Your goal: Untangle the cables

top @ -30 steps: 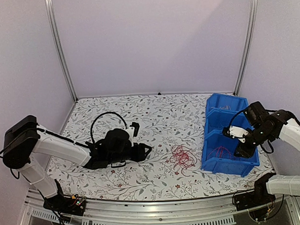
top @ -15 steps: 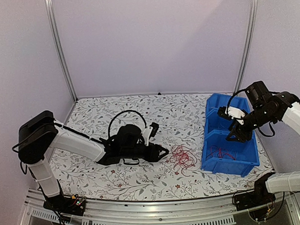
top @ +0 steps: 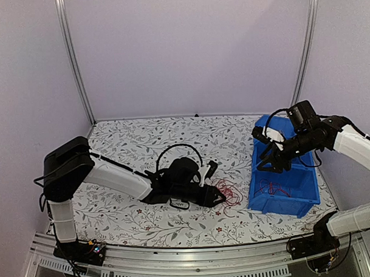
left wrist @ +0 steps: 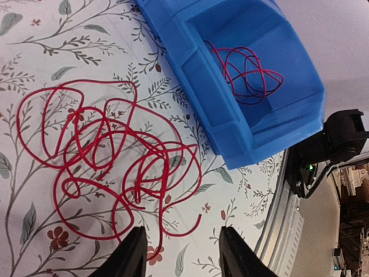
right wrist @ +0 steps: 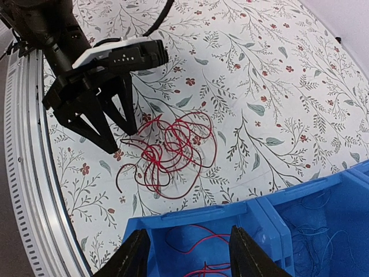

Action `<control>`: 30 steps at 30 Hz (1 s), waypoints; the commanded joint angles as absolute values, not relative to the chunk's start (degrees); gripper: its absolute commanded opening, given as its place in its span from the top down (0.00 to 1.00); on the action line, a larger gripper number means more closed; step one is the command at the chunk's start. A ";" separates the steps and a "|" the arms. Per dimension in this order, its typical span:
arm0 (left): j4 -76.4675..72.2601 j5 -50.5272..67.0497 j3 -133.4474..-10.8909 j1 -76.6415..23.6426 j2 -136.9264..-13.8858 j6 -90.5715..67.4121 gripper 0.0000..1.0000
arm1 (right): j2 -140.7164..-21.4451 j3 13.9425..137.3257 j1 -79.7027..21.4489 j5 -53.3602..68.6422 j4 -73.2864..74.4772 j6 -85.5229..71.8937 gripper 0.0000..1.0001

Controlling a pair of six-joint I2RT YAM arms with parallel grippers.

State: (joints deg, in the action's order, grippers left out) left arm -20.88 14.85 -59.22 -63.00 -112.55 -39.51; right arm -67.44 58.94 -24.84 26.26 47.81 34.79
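The cables (top: pixel 227 192) are a loose red tangle on the floral table, just left of the blue bin (top: pixel 283 203). My left gripper (top: pixel 220 198) lies low at the tangle's left edge, open. In the left wrist view the tangle (left wrist: pixel 109 164) spreads ahead of the open left gripper (left wrist: pixel 181 257), and one red end lies between the jaws, untouched. My right gripper (top: pixel 266 162) hangs open over the bin's left rim. The right wrist view shows that gripper (right wrist: pixel 187 257) open above the bin's front compartment (right wrist: pixel 190 216), with the cables (right wrist: pixel 170 149) and the left gripper (right wrist: pixel 123 141) beyond.
The blue bin has three compartments in a row along the right side. Its front one holds loose red wires (left wrist: pixel 245 72), and a farther one holds thin dark strands (right wrist: pixel 314 231). The table's metal front rail (top: pixel 177 260) runs close below the tangle.
My left arm has reached rightwards across the table until its gripper meets the tangle. The right gripper has risen and moved left, from inside the bin to above its left rim.
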 commanded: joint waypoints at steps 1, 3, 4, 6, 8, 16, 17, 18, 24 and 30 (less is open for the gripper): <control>-17.31 12.20 -62.57 -63.18 -114.87 -42.09 0.60 | -66.06 56.57 -25.89 30.55 42.72 32.02 0.49; -17.22 11.10 -63.62 -63.03 -115.64 -42.66 0.61 | -65.34 55.02 -26.20 31.05 41.14 31.45 0.49; -16.79 10.17 -64.24 -62.95 -116.05 -43.03 0.62 | -65.25 54.20 -26.38 31.23 40.30 31.11 0.49; -16.17 9.54 -65.64 -62.69 -117.12 -43.68 0.64 | -65.43 53.13 -26.69 31.85 39.09 30.45 0.49; -15.30 9.50 -67.09 -62.30 -118.27 -44.32 0.69 | -65.79 52.47 -26.91 32.79 38.14 29.72 0.49; -13.82 8.52 -69.09 -60.51 -119.88 -45.78 0.93 | -65.92 50.76 -27.05 33.21 35.40 28.91 0.50; -13.74 8.32 -69.15 -60.22 -119.93 -45.71 0.93 | -65.96 50.58 -27.01 33.34 34.99 28.87 0.50; -13.58 8.13 -69.30 -60.04 -120.01 -45.65 0.95 | -65.99 50.46 -27.03 33.44 34.70 28.83 0.50; -14.47 8.84 -69.72 -59.72 -119.84 -43.06 1.00 | -66.36 49.64 -26.98 33.54 33.39 28.71 0.50; -15.67 9.56 -68.15 -59.68 -113.70 -38.19 1.00 | -66.77 48.61 -26.98 33.73 32.14 28.78 0.50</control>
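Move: The red cable tangle's middle lies about 5 cm ahead of the open left hand, 3 cm to its right and some 3 cm below. From that hand, the blue front bin with red cable inside is about 20 cm right and 4 cm ahead; the blue middle bin is also 20 cm right, 17 cm ahead. From the right hand, the tangle is some 10 cm left, 2 cm back and 15 cm below, the front bin about 10 cm right, level fore and aft, and 12 cm below. Forward about 5 cm and down 2 cm, the left hand slides low into the near left part of the red tangle, turning some 10 degrees counter-clockwise, while its half-open fingers shut fully and pinch a strand. The right hand, still half open, eases 2–3 cm left and slightly down towards the tangle and stays above it, touching nothing. ##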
